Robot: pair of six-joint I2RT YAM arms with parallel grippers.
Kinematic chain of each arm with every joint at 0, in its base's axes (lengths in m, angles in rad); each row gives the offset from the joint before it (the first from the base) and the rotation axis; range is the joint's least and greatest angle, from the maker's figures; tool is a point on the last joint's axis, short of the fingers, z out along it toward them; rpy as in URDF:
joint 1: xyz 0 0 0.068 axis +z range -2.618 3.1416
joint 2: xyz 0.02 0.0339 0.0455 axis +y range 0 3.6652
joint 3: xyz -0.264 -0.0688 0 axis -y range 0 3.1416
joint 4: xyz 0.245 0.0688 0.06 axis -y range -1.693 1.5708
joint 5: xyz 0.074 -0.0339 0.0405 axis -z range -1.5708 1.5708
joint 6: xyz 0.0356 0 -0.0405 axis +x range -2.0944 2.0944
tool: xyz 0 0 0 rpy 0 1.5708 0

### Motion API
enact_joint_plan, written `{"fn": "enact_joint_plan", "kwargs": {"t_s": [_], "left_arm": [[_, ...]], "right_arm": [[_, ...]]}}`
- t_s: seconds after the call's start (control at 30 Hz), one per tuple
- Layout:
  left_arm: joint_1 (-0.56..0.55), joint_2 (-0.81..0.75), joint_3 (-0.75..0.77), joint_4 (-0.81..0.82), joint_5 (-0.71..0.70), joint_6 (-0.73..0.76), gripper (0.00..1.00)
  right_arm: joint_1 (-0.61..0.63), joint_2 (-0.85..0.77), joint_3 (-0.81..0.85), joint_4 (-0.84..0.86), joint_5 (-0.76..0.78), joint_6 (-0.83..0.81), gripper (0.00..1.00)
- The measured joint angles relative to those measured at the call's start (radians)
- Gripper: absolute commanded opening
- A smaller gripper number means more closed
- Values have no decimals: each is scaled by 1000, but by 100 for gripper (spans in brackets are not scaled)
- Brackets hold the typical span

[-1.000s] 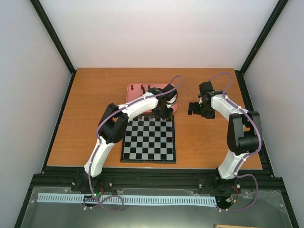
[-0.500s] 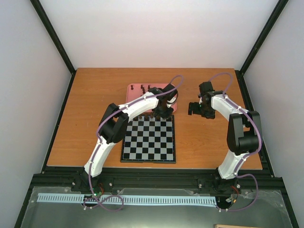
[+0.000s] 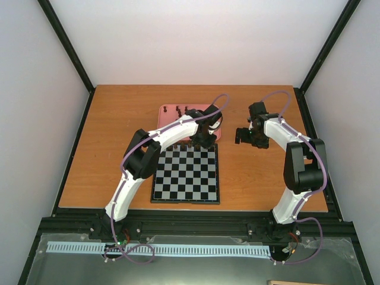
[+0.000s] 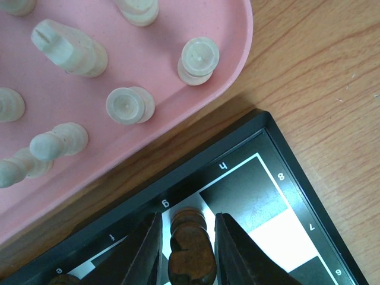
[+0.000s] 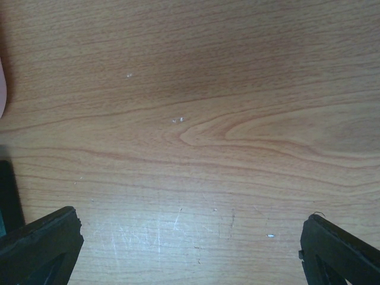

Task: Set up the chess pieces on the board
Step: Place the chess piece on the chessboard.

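Note:
A dark brown chess piece stands on a pale square in the board's back row, near its far right corner. My left gripper straddles this piece, open, with a thin gap on each side of it. From above, the left gripper hangs over the far edge of the board. Several cream pieces stand or lie in the pink tray. My right gripper is wide open over bare wood, holding nothing.
The pink tray lies just behind the board, with a few dark pieces at its far left end. The right gripper hovers right of the tray. Bare wooden table surrounds the board.
The left gripper's jaws have parted a little, letting go of the dark piece on the board. Neither arm has visibly shifted in the top view.

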Motion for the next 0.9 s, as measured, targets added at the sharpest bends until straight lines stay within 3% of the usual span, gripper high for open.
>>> {"fn": "enact_joint_plan", "kwargs": {"t_s": [0.53, 0.9], "left_arm": [[-11, -3, 11, -15, -14, 15, 49], [-23, -21, 68, -39, -29, 18, 54]], "right_arm": [[0, 0, 7, 0, -8, 0, 100], [0, 0, 8, 0, -18, 0, 100]]}}
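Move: The dark chess piece stands between the left fingertips, its middle about 1 cm below the hand point, on the far row of the board, one square in from the right corner. Another dark piece is some 3 cm to its left, level with it. In the pink tray, one white pawn lies about 5 cm ahead and 1 cm right of the hand, another 4 cm ahead and 3 cm right. From the right hand the dark piece lies roughly 18 cm left and 2 cm back. Holding its place at first, the left hand spreads its already loosened fingers further, from about a quarter to half open, on either side of the dark chess piece. It then rises some 3 cm off the board with a drift of about 1 cm to its right, the fingers still pointing down and clearing the piece. ##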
